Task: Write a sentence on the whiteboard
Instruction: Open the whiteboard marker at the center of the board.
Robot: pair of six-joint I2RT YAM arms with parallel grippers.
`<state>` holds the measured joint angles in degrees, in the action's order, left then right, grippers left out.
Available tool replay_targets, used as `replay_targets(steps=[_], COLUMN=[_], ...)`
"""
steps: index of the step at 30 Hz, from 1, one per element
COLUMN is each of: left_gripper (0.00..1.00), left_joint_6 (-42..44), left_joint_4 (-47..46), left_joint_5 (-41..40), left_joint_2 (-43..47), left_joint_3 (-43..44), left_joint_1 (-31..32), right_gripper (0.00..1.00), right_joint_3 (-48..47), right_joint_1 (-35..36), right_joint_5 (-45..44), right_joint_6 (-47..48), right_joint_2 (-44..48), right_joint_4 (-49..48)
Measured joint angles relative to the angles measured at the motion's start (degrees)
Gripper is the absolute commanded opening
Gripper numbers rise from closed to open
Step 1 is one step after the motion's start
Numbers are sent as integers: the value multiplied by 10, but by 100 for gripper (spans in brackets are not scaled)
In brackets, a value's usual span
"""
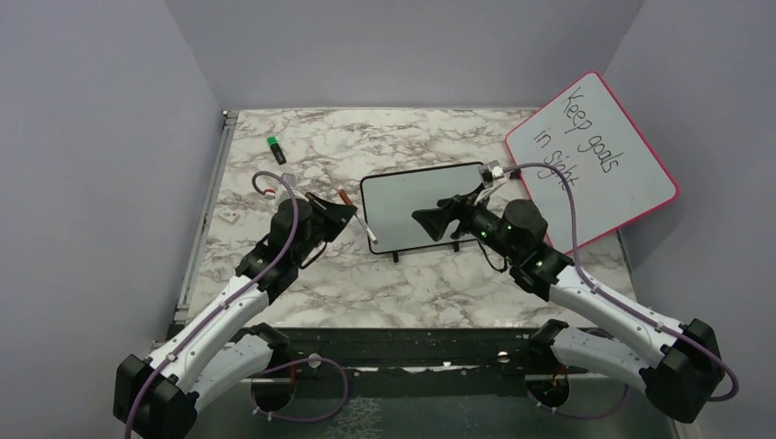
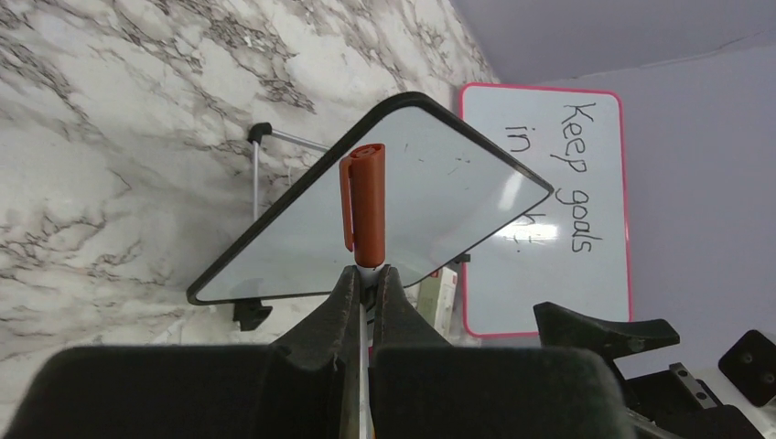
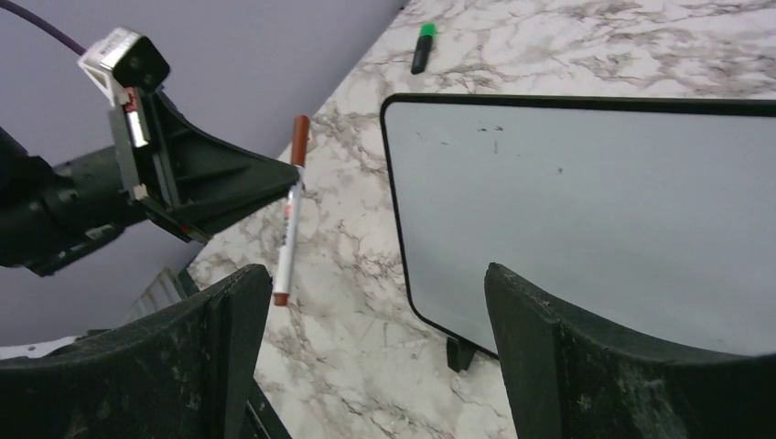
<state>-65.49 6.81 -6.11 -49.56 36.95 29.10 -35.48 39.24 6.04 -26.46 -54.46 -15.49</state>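
The small black-framed whiteboard [image 1: 403, 197] [image 2: 439, 197] [image 3: 586, 201] stands on its little feet at the table's centre. Its face is blank apart from a few faint specks; no sentence is in view. My left gripper [image 1: 346, 208] [image 2: 368, 273] is shut on the white barrel of a marker [image 1: 366, 227] [image 2: 368, 201] [image 3: 290, 215], just below its reddish-brown cap, beside the board's left edge. My right gripper [image 1: 437, 212] [image 3: 371, 274] hovers open over the board's right half with nothing between its fingers.
A larger pink-framed board [image 1: 595, 165] [image 2: 549, 210] reading "Keep goals in sight" leans at the back right. A green-capped marker [image 1: 275, 149] [image 3: 422, 46] lies at the back left. Grey walls close in on three sides.
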Motion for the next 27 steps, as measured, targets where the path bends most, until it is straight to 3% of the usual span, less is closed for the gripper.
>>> replay_targets(steps=[7, 15, 27], left_gripper=[0, 0, 0], left_joint_6=[-64, -117, -164], left_joint_4=[-70, -153, -184], left_joint_5=[-59, -118, -200], left_joint_2=[-3, -12, -20], left_joint_3=[-22, -33, -37], left_joint_1=[62, 106, 163], right_gripper=[84, 69, 48], right_joint_3=[-20, -18, -17], right_joint_1=[53, 96, 111], right_joint_5=[-2, -37, -83], right_joint_6=[-25, -51, -79], right_joint_2=[-59, -103, -172], right_joint_4=[-72, -142, -223])
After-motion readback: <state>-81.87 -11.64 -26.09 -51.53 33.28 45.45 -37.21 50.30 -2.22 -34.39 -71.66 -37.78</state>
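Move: The left gripper already holds the capped marker near its brown cap; most of the body hangs below, its middle about 3 cm under this hand. From the right gripper, open and empty, the marker's middle is roughly 15 cm left, 2 cm ahead and 5 cm lower. The small whiteboard's middle lies some 11 cm ahead, 15 cm right and 16 cm below the left hand, and about 13 cm ahead of the right hand, straight on and 19 cm below. Bring the right gripper about 8 cm left towards the lower body of the marker, rolling it some 10 degrees and narrowing the fingers to about half open around the marker's lower end. Meanwhile, keep the left gripper's pinch, carry the marker right and up by about 4.5 cm each way, and roll the left wrist so the bare end swings towards the right fingers. ##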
